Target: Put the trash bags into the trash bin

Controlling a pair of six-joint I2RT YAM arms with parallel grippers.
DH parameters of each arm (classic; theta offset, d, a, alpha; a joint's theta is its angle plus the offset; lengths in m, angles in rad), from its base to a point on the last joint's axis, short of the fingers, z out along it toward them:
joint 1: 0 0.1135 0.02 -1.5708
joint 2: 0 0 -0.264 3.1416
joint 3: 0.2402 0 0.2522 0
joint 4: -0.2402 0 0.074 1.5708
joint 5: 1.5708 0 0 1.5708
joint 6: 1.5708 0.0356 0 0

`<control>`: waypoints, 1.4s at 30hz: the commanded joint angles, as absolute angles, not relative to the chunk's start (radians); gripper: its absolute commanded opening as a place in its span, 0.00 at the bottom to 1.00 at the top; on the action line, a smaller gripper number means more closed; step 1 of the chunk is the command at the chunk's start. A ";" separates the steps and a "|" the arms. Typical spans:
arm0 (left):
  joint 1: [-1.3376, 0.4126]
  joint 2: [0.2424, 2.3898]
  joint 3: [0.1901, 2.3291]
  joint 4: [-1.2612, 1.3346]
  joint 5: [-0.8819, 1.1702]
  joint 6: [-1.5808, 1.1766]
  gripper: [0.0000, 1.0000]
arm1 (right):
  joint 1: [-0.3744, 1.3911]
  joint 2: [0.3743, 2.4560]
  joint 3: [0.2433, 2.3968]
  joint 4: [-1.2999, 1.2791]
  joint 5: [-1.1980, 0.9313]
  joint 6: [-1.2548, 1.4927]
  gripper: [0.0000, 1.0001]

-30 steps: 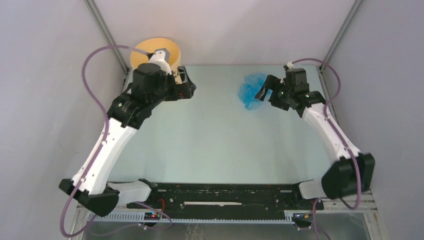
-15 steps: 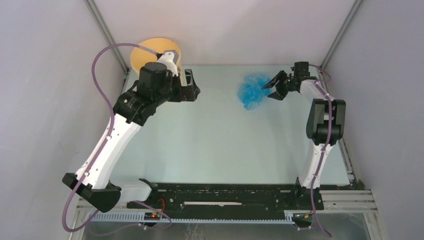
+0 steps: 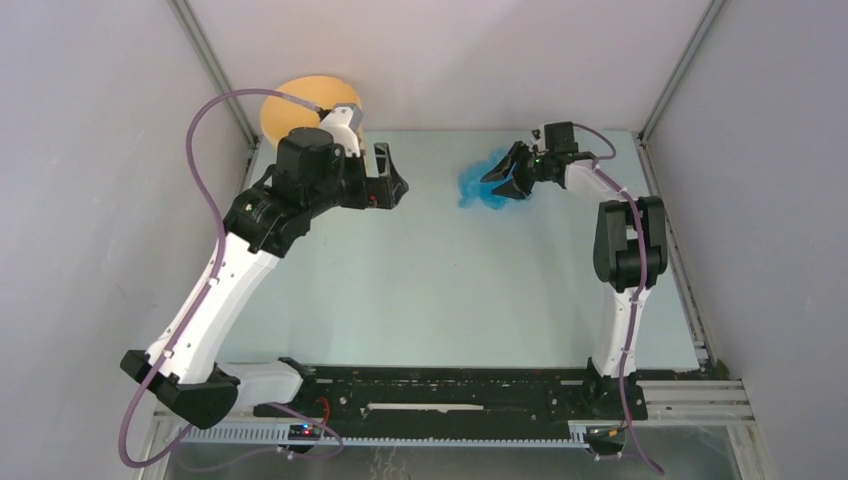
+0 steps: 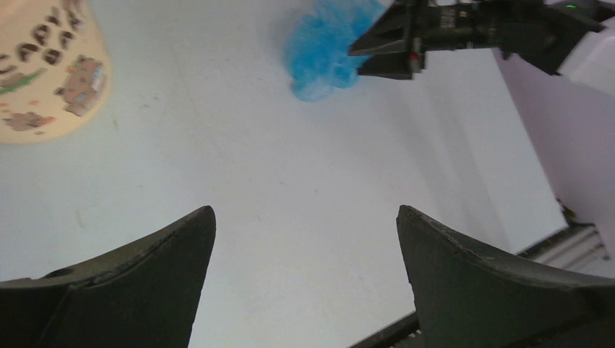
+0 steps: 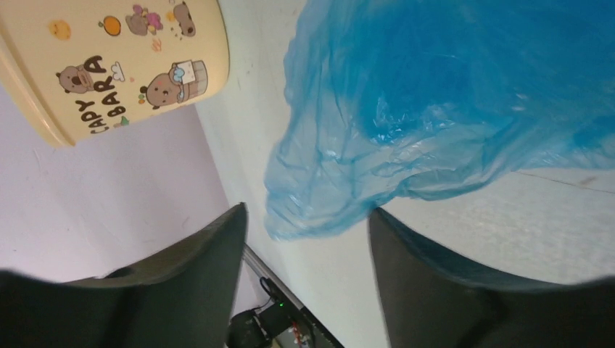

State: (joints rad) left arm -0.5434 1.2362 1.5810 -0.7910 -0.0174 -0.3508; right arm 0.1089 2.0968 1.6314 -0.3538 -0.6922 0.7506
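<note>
The light-blue trash bag (image 3: 474, 189) lies crumpled on the table at the back, right of centre. It also shows in the left wrist view (image 4: 324, 48) and fills the right wrist view (image 5: 450, 94). My right gripper (image 3: 499, 177) is open and lies level against the bag's right side, with a fold of film at its fingertips (image 5: 308, 212). The pale-yellow trash bin (image 3: 305, 98) stands at the back left corner, partly hidden by my left arm; its side shows in both wrist views (image 4: 42, 72) (image 5: 123, 58). My left gripper (image 3: 396, 183) (image 4: 305, 212) is open and empty beside the bin.
Grey enclosure walls and metal corner posts (image 3: 215, 70) stand close behind the bin and the bag. The black rail (image 3: 450, 390) with the arm bases runs along the near edge.
My right arm has swung left and stretched out, bringing its open gripper onto the bag, which has shifted a little left. My left gripper has edged right.
</note>
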 commanded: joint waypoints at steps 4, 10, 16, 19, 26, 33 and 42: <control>-0.589 1.218 1.534 -0.787 0.063 -0.474 1.00 | 0.158 2.059 1.692 -0.454 -0.682 0.694 0.14; -0.684 1.097 1.393 -0.779 0.025 -0.458 1.00 | 0.178 1.885 1.538 -0.463 -0.887 0.822 0.00; -0.713 1.044 1.218 -0.594 0.018 -0.555 1.00 | 0.209 1.667 1.455 -0.521 -0.919 0.922 0.00; -0.722 1.099 1.220 -0.519 0.070 -0.559 1.00 | 0.209 1.610 1.443 -0.565 -0.951 1.042 0.00; -0.819 1.323 1.501 -0.611 -0.071 -0.306 1.00 | 0.243 1.542 1.440 -0.520 -0.984 1.266 0.00; -0.850 1.452 1.640 -0.789 -0.303 -0.231 0.87 | 0.261 1.503 1.440 -0.398 -1.039 1.318 0.00; -0.850 1.434 1.574 -0.751 -0.138 -0.164 0.49 | 0.260 1.479 1.441 -0.366 -1.109 1.282 0.00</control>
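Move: The blue trash bag lies on the table right at the right hand: its middle is about 3 cm ahead and 2 cm below, with a loose edge already between the open fingers. The trash bin stands some 31 cm to the right hand's left, about 2 cm farther out, its middle about 9 cm higher. From the left hand, the bag is roughly 21 cm ahead, 16 cm to the right and 25 cm down. The bag's edge is pinched as the right fingers shut fully, then carried up about 22 cm, back some 18 cm and a little left, the wrist turning roughly 30 degrees. The open left hand dips back and down, then swings right and forward again towards the bag, rolls its left side up and half closes around a hanging corner. ##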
